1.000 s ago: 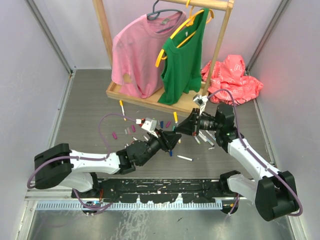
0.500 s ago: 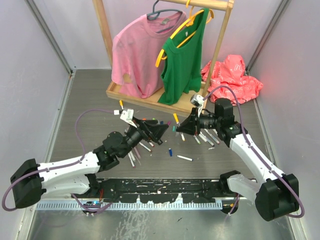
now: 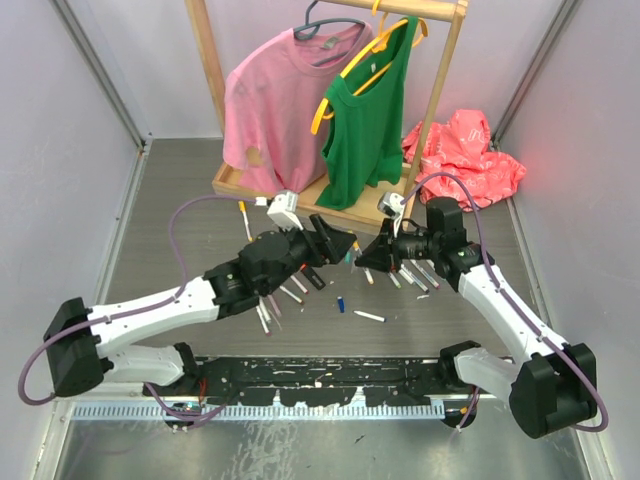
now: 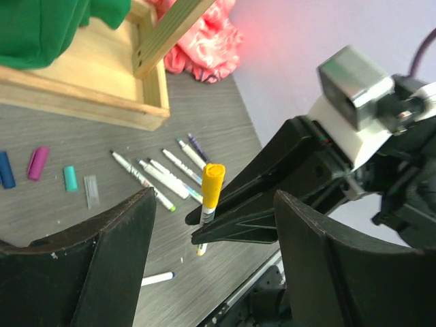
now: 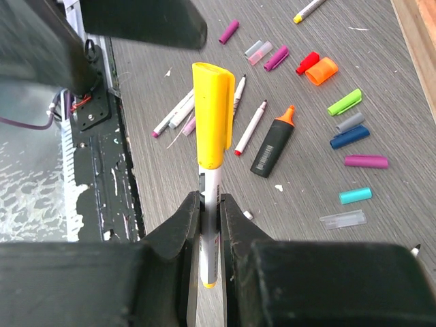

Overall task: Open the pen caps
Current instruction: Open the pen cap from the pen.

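Note:
My right gripper (image 5: 210, 204) is shut on the white barrel of a marker (image 5: 210, 231) that stands upright, its yellow pen cap (image 5: 212, 116) still on top. My left gripper (image 4: 214, 238) is open, and its two fingers stand wide on either side of that yellow cap (image 4: 212, 184) without touching it. From above, the left gripper (image 3: 338, 245) and the right gripper (image 3: 372, 255) meet nose to nose in front of the rack. Loose pen caps lie on the table: orange (image 5: 321, 71), red (image 5: 307, 62), green (image 5: 344, 101), blue (image 5: 349, 137), teal (image 5: 355, 195).
A wooden clothes rack base (image 3: 240, 185) with a pink shirt (image 3: 270, 110) and a green shirt (image 3: 370, 120) stands just behind the grippers. A red bag (image 3: 465, 150) lies at the back right. Uncapped markers (image 4: 157, 178) and a black highlighter (image 5: 272, 146) are scattered beneath.
My left gripper pulled away to the left, opened its jaws wide, then swung back to the right gripper. The right gripper stayed shut and shifted slightly left.

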{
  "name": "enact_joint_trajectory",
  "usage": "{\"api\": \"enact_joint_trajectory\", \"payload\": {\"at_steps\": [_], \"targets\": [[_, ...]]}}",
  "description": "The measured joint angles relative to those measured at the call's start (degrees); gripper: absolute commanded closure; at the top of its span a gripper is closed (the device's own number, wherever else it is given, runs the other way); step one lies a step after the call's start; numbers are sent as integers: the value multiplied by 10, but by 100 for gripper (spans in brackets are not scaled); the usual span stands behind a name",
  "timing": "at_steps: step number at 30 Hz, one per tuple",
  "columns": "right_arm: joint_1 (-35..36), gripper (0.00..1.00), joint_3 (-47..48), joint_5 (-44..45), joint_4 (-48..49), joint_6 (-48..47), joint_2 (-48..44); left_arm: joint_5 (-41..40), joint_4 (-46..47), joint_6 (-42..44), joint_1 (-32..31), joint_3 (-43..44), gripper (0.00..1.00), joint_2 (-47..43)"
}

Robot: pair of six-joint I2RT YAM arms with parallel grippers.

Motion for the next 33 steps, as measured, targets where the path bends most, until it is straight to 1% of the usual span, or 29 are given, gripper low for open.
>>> {"api": "enact_joint_trajectory", "payload": {"at_steps": [2,5,12,18,21,23,26,28,33], "targets": [[0,99,2,2,-2,-2,2,-13,-19,-6,-9,12,31,21],[0,99,2,3,-5,-3,3,-33,-51,-13,-21,39,37,54],[0,99,2,3,-12,-6,5,-57,-79,-16,-28,93,51,112],[0,99,2,3,-13,-7,5,-70,-85,-17,-28,101,61,125],[0,99,2,3,-13,-7,5,-71,-89,-18,-28,107,64,129],[0,99,2,3,-14,-8,5,-71,-90,-19,-28,109,68,131],[0,99,2,3,-14,-8,5,-71,-92,-24,-28,112,68,135],[0,99,2,3,-16,-8,5,-71,-92,-26,-28,115,71,138],[0,99,2,3,-17,-10,5,-71,-93,-30,-28,115,83,139]]}}
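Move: The yellow cap stands some 4 cm to the left hand's right, 2 cm farther out and 5 cm lower, and about 5 cm above the right hand. From the left hand, with the table roughly 28 cm down, the small blue cap lies 1 cm ahead and 1 cm right, the teal cap 14 cm ahead and 3 cm right, the black highlighter 8 cm ahead and 5 cm left. Closing around the yellow cap from both sides, the left fingers go from wide open to nearly shut and pinch it by the end; the hand first drops and reaches right about 4 cm each way, easing 2 cm forward and rolling some 10 degrees right side down. The right hand stays in place, keeping its grip on the upright pen's white barrel. ##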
